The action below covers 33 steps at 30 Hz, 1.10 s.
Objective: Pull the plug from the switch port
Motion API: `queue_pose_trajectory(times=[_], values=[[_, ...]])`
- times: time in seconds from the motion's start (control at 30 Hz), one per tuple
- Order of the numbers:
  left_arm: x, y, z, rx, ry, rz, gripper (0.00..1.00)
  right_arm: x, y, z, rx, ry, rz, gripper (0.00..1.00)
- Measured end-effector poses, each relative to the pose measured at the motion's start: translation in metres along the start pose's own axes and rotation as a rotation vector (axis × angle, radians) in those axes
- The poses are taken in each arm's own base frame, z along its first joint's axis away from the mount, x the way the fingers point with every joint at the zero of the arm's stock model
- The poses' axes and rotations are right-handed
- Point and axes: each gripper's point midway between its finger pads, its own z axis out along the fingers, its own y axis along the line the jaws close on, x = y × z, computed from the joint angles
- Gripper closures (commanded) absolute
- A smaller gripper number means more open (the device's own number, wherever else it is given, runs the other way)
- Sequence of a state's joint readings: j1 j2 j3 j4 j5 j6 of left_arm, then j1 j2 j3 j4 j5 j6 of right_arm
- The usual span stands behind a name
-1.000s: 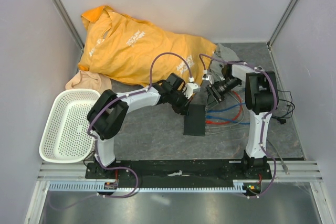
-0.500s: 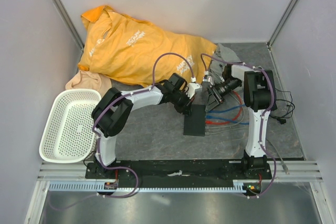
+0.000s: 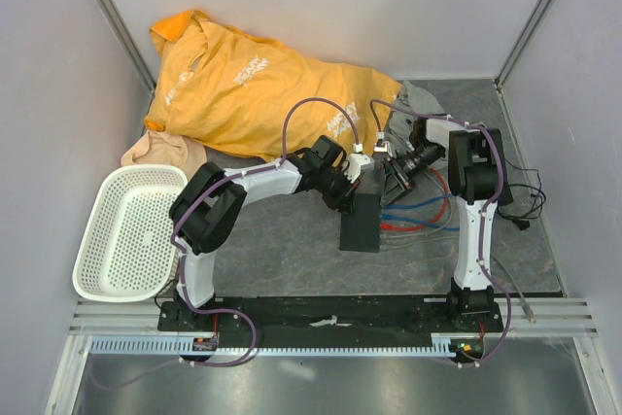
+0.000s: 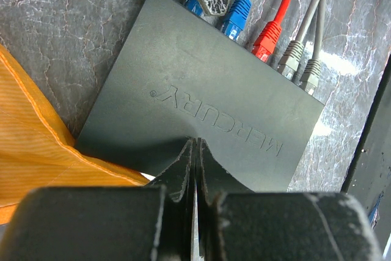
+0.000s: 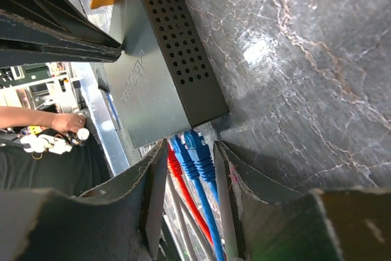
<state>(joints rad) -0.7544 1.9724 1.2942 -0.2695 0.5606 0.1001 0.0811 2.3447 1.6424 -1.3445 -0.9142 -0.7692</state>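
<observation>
The switch (image 3: 362, 223) is a flat black box marked MERCURY (image 4: 201, 96), lying on the grey mat. Blue, red and grey plugs sit in its port edge: two blue plugs (image 4: 239, 13), a red plug (image 4: 267, 38) and grey plugs (image 4: 293, 56). My left gripper (image 4: 195, 142) is shut and empty, its tips resting on the switch's top near the edge opposite the ports (image 3: 345, 196). My right gripper (image 5: 190, 146) is open and straddles the two blue plugs (image 5: 198, 151) just behind the port edge (image 3: 392, 174). The red plug (image 5: 173, 166) lies against the inside of its left finger.
Blue, red and grey cables (image 3: 418, 211) trail right from the switch. An orange shirt (image 3: 253, 85) lies behind it and reaches close to its edge (image 4: 36, 139). A white perforated basket (image 3: 126, 230) stands at the left, with a beige cloth (image 3: 160, 151) behind it. Thin black wires (image 3: 530, 206) lie at the far right.
The right gripper's jaws have narrowed around the blue plugs, and that gripper has turned slightly. The left gripper stays shut on top of the switch.
</observation>
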Motion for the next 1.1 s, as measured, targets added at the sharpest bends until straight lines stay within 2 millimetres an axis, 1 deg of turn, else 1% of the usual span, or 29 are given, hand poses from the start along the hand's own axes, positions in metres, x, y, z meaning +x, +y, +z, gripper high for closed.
queue_pose_trajectory(times=[0.23, 0.4, 0.7, 0.83, 0.93, 1.1], values=[[0.0, 0.0001, 0.0, 0.001, 0.0, 0.006, 0.99, -0.0007, -0.0026, -0.0002, 0.011, 0.008, 0.036, 0.6], [0.0, 0.0002, 0.0, 0.001, 0.0, 0.007, 0.98, -0.0009, -0.0049, -0.0003, 0.025, 0.01, 0.051, 0.66], [-0.0001, 0.0002, 0.0, 0.001, 0.0, 0.008, 0.99, -0.001, -0.0083, -0.0002, 0.046, 0.015, 0.07, 0.73], [-0.0001, 0.0004, 0.0, 0.001, 0.0, 0.013, 0.99, -0.0011, -0.0088, -0.0002, 0.048, 0.015, 0.07, 0.78], [-0.0001, 0.0004, 0.0, 0.001, 0.0, 0.014, 0.99, -0.0011, -0.009, -0.0003, 0.049, 0.016, 0.07, 0.84], [-0.0001, 0.0004, 0.0, 0.001, 0.0, 0.015, 0.98, -0.0013, -0.0093, -0.0004, 0.051, 0.016, 0.069, 0.9]])
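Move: The forwardmost blue plug sits almost between the right hand's open fingertips, about 1 cm to their left and 1 cm below. The second blue plug is some 3 cm behind it and the red plug about 5 cm behind it, both on the same port side; the switch's middle lies about 4 cm back and 6 cm left of the right hand. From the left hand, which rests on the switch, the plug is about 7 cm right, 2 cm ahead and 2 cm below. The right hand eases down a little under 1 cm and about half a centimetre forward onto the forwardmost blue plug, its wrist rolling some 5 degrees so its left side dips, while the fingers close from nearly half open to about a quarter, coming in from the plug's front and back sides to pinch it at the port. The left hand stays put with its shut fingertips still resting on top of the switch, left of its middle, bracing it. ##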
